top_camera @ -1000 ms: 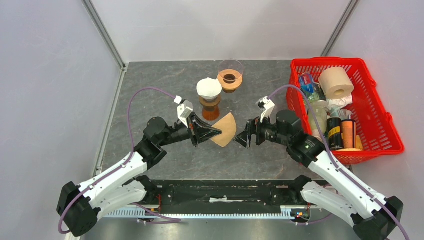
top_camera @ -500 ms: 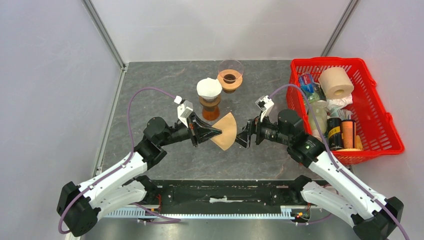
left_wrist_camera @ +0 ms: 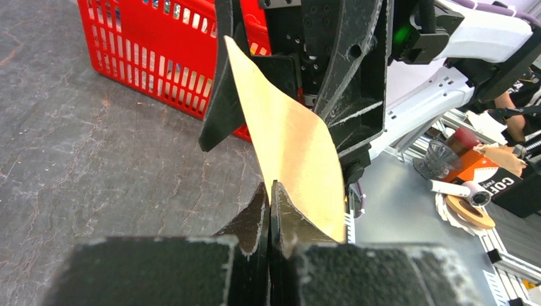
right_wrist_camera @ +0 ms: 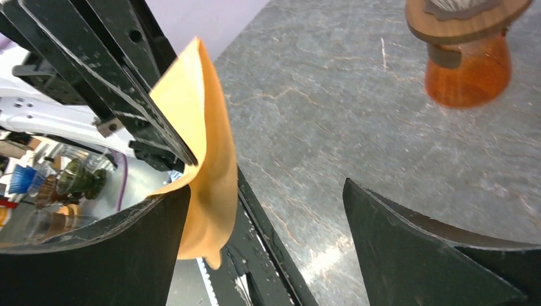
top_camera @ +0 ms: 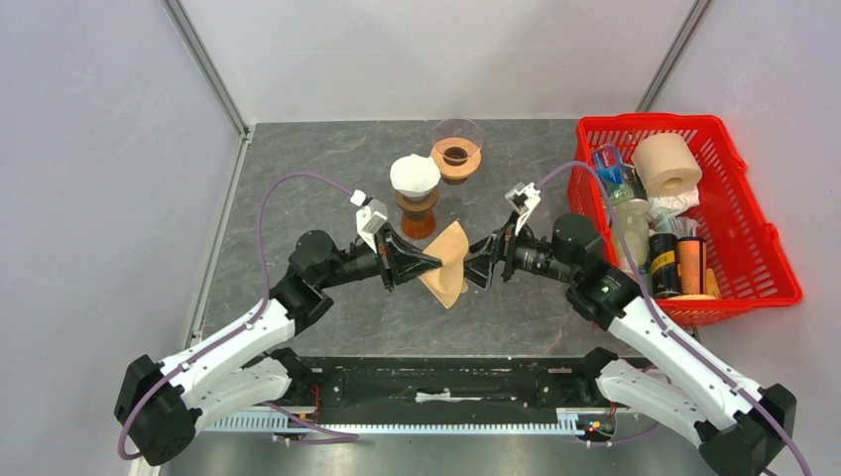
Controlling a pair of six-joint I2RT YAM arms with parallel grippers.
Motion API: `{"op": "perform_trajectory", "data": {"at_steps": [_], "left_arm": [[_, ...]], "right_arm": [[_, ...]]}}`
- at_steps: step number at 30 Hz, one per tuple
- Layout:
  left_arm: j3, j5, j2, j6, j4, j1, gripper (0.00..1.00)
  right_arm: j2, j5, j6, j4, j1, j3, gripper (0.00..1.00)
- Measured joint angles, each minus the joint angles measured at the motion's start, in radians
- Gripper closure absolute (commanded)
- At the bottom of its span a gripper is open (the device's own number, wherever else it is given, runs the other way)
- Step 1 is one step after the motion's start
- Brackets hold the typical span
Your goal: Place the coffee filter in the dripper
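Observation:
My left gripper (top_camera: 433, 264) is shut on a corner of the brown paper coffee filter (top_camera: 447, 266), which it holds above the table. In the left wrist view the filter (left_wrist_camera: 293, 140) rises from my closed jaws (left_wrist_camera: 271, 189) and curves. My right gripper (top_camera: 477, 266) is open and faces it, the filter's far edge lying between its spread fingers and against one finger (right_wrist_camera: 137, 245). The filter (right_wrist_camera: 205, 159) bows where it touches that finger. An empty clear dripper on an orange base (top_camera: 457, 149) stands at the back. Beside it a second dripper with a white filter (top_camera: 415, 177) sits on an amber vessel.
A red basket (top_camera: 739, 260) at the right holds a paper roll (top_camera: 666, 165), bottles and cans. Metal frame posts (top_camera: 205, 64) and grey walls close in the table. The amber vessel (right_wrist_camera: 469, 70) shows at the right wrist view's top right.
My right gripper has moved left until one finger meets the filter. The filter has turned more edge-on and bent. The left gripper still holds it in about the same place.

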Motion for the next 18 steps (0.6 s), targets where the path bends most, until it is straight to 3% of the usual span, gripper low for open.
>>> {"op": "perform_trajectory", "data": {"at_steps": [6, 18], "left_arm": [[0.000, 0.017, 0.005, 0.000, 0.016, 0.000, 0.98], [-0.040, 0.014, -0.020, -0.007, 0.065, 0.000, 0.98]], "right_arm": [[0.060, -0.049, 0.066, 0.119, 0.000, -0.005, 0.11], [0.087, -0.083, 0.139, 0.192, 0.000, -0.028, 0.40]]}}
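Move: The left hand already holds the coffee filter by its edge, the filter's middle some 3 cm to its right, about level. From the wide-open right hand the filter's middle is about 4 cm to the left, 2 cm back and 1 cm up. The carafe dripper, with a white filter in it, stands roughly 14 cm ahead and 8 cm left of the right hand, 10 cm lower; the glass dripper some 24 cm ahead, 1 cm left, 12 cm lower. The left hand keeps its pinch on the filter's edge and stays practically in place while the right hand reaches about 2 cm to the robot's left, further over the filter's free side, with its rear finger still against the paper. As it slows to a stop it rolls and tips by some 8 degrees, and its fingers draw together by about a third of their opening, still well apart, with the filter close beside the rear finger and nothing yet pinched. ##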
